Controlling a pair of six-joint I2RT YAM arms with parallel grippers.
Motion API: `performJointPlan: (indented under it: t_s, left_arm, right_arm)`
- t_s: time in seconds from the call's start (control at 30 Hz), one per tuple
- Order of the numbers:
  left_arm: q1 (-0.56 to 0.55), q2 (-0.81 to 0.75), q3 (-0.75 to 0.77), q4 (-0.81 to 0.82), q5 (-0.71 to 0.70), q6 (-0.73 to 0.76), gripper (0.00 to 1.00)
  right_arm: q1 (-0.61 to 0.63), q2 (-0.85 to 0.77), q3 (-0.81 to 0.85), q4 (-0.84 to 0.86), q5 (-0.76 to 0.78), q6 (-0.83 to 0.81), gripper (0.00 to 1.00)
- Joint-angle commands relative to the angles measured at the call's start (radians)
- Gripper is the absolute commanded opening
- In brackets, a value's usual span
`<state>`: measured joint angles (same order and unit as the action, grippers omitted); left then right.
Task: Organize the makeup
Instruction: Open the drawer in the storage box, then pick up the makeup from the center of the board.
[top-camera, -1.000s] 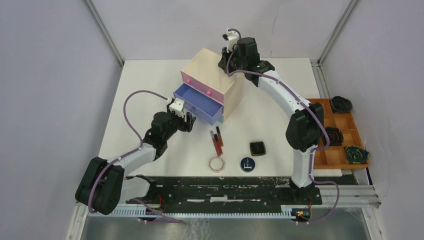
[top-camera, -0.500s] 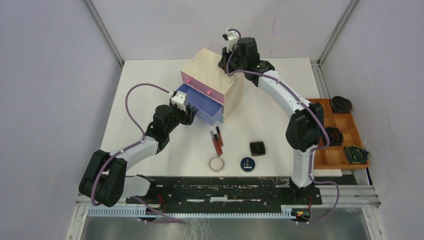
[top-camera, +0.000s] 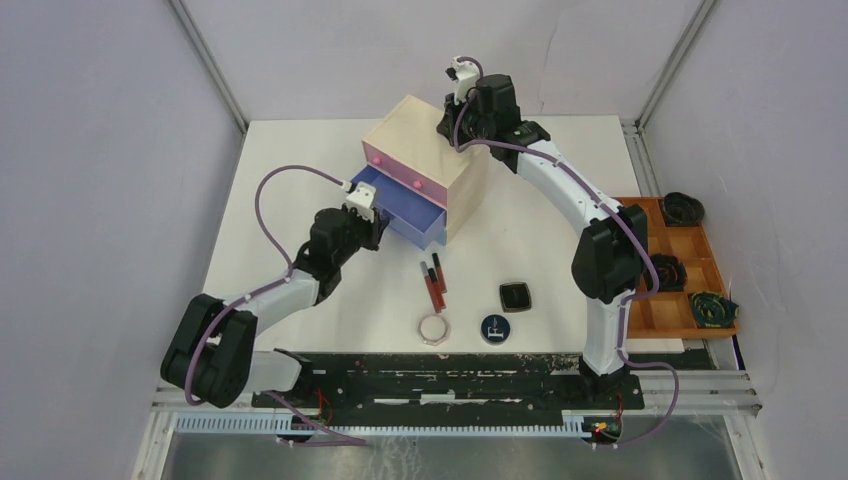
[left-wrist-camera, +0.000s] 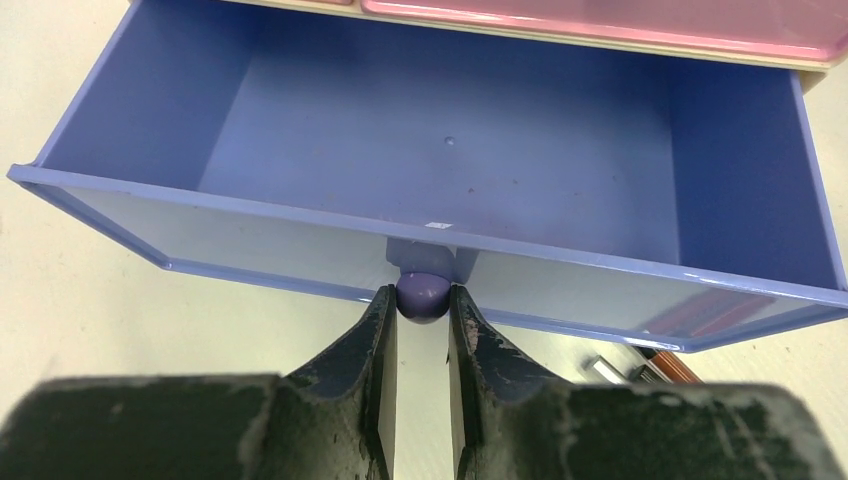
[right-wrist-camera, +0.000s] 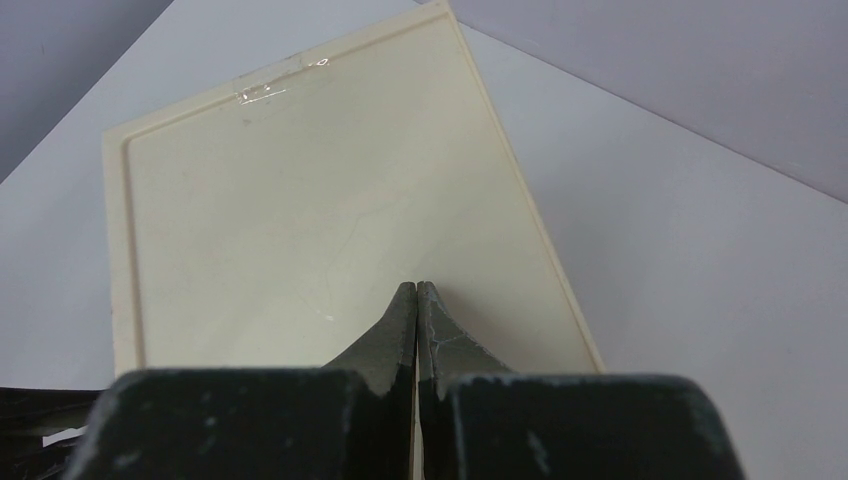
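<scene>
On the table lie the makeup items: slim red and black tubes (top-camera: 433, 280), a pale octagonal jar (top-camera: 434, 328), a round dark-blue compact (top-camera: 494, 328) and a black square compact (top-camera: 515, 296). The blue drawer (top-camera: 400, 205) of the beige box (top-camera: 415, 140) stands pulled out, and its inside (left-wrist-camera: 450, 130) holds nothing. My left gripper (left-wrist-camera: 421, 300) is shut on the drawer's purple knob (left-wrist-camera: 421, 290), a fingertip touching each side. My right gripper (right-wrist-camera: 416, 288) is shut, tips resting on the box's top (right-wrist-camera: 300, 200). The tubes' ends (left-wrist-camera: 640, 368) peek out under the drawer front.
A pink drawer (top-camera: 400, 170) above the blue one is closed. An orange-brown tray (top-camera: 690, 270) with dark coiled items sits at the table's right edge. The left arm (top-camera: 290, 285) stretches across the table's left half toward the box.
My left gripper moved forward to the blue drawer's front and its jaws narrowed onto the knob. The right arm and the makeup stayed put.
</scene>
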<state>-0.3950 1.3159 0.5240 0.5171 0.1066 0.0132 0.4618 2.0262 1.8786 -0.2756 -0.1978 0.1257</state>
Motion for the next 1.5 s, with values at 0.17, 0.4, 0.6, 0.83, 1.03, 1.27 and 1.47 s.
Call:
performJointPlan:
  t_s: [0.17, 0.4, 0.6, 0.83, 1.03, 1.27, 1.47]
  left_arm:
    - [0.015, -0.117, -0.036, -0.008, -0.136, 0.079, 0.04]
    - [0.016, -0.129, -0.064, -0.008, -0.141, 0.072, 0.04]
    - [0.019, -0.098, -0.077, -0.002, -0.145, 0.061, 0.06]
    - [0.021, -0.121, -0.107, 0.041, -0.172, 0.031, 0.6]
    - [0.021, -0.179, -0.124, 0.048, -0.189, 0.014, 0.73]
    - [0.021, -0.292, -0.178, 0.047, -0.062, -0.09, 0.93]
    - [0.015, -0.38, -0.272, 0.052, 0.015, -0.18, 0.93]
  right_arm:
    - [-0.048, 0.167, -0.137, -0.476, 0.136, -0.038, 0.01]
    - [-0.048, 0.166, -0.141, -0.476, 0.136, -0.038, 0.0]
    - [-0.048, 0.166, -0.142, -0.477, 0.138, -0.038, 0.01]
    - [-0.049, 0.173, -0.142, -0.477, 0.138, -0.038, 0.02]
    - [-0.048, 0.172, -0.136, -0.48, 0.133, -0.037, 0.02]
    - [-0.049, 0.173, -0.132, -0.483, 0.133, -0.033, 0.04]
    - [-0.048, 0.165, -0.149, -0.483, 0.142, -0.029, 0.04]
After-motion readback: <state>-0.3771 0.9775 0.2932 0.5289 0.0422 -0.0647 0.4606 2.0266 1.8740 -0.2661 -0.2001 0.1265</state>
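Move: The left gripper already pinches the round knob of the blue middle drawer, which stands well out, so the knob lies right at its fingertips. From that hand the storage box's middle is about 13 cm ahead and 9 cm to the right, roughly level, and the red-and-black pencils lie some 12 cm back, 10 cm right and 12 cm below. From the right hand on the box top, the knob is about 15 cm back, 13 cm left and 11 cm lower. Keep the left gripper's pinch on the knob and draw the blue drawer a little farther out, about 2 cm to the left and back, rising slightly and then sinking again. Then open the fingers wide, shifting left as they let go, and back away from the drawer front and up. Hold the closed right gripper still, braced on the box top. ##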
